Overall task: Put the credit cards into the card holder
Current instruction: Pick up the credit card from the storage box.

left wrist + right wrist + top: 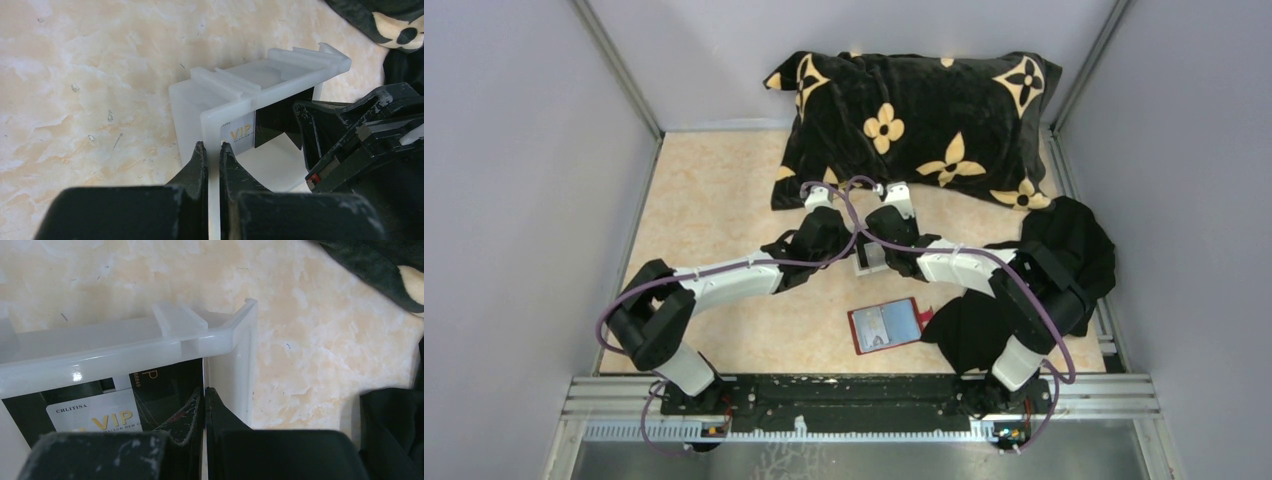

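Observation:
The red card holder (pixel 884 326) lies open on the table in front of both grippers, with the black cloth touching its right side. Behind it stands a small white tray (pixel 870 264) where the two arms meet. In the tray (pixel 270 75) lie a pale credit card marked VIP (pixel 239 135) and a black credit card (pixel 275 117). My left gripper (pixel 212 145) is shut on the tray's left wall. My right gripper (pixel 205 390) is shut inside the tray (pixel 115 345) at its right wall, with a thin pale card edge running between the fingers, beside the black card (pixel 165 385) and the VIP card (pixel 95 415).
A black pillow with yellow flowers (pixel 914 130) lies across the back of the table. A black cloth (pixel 1069 245) is heaped at the right, under the right arm. Grey walls close in both sides.

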You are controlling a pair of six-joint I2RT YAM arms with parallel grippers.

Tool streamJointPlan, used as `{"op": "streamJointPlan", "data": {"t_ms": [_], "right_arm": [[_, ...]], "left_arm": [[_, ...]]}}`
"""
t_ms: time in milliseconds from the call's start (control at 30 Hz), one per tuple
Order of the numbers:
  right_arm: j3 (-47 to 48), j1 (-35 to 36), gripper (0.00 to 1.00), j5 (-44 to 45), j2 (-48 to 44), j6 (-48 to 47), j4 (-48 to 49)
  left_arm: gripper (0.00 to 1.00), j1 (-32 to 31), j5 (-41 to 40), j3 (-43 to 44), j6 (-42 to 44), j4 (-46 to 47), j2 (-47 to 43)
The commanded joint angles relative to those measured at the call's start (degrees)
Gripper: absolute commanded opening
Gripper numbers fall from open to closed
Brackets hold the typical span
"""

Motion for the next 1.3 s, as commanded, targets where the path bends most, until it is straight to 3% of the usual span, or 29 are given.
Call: {"op": "streamJointPlan", "data": {"t_ms": [0,300,633,933,1100,1267], "right_arm": [[1.7,-0.5,0.00,-0.8,1.7,0.7,-2.2],[6.4,-0.5,0.00,-3.4,-1.6,-1.5,-2.9],[7.9,-0.4,0.00,-5.8,-4.4,-2.9,-1.2],[9.1,-0.3,0.00,-7.8,-8.9,-2.9,-1.7],[9.9,-0.3,0.00,-12.5,-14.7,0.8,-4.6],[9.6,-1.1,0.00,-19.5,-21.3,5.8,-8.4]], "left_arm": [[0.00,0.5,-0.5,0.0,2.2,-6.8,2.1],[0.02,7.0,2.9,6.0,2.7,-12.1,2.6],[0.41,9.1,5.0,9.8,4.2,-11.9,3.9],[0.53,9.1,3.8,13.6,7.2,-12.4,1.6],[0.59,9.4,5.3,9.2,8.5,-7.8,-5.0],[0.63,11.1,15.0,-1.9,7.8,5.7,-13.6]]}}
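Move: Still gripping the left wall of the storage box, which leans with its opening towards the robot, the left hand has the box's middle some 8 cm to its right, level in reach and about 3 cm lower. The right fingers, already shut on a card at the box's right end, have the VIP card about 5 cm left and 3 cm back, and the open card holder roughly 22 cm back, 4 cm left and 4 cm lower. Lifting the pinched black card out of the box, the right hand eases left about 3 cm as it starts up, then climbs faster to some 11 cm, its left side rolling up about 15 degrees. Meanwhile the left hand shifts the box forward and left about 5 cm, opens past half to let go of the wall, and then rises clear. ##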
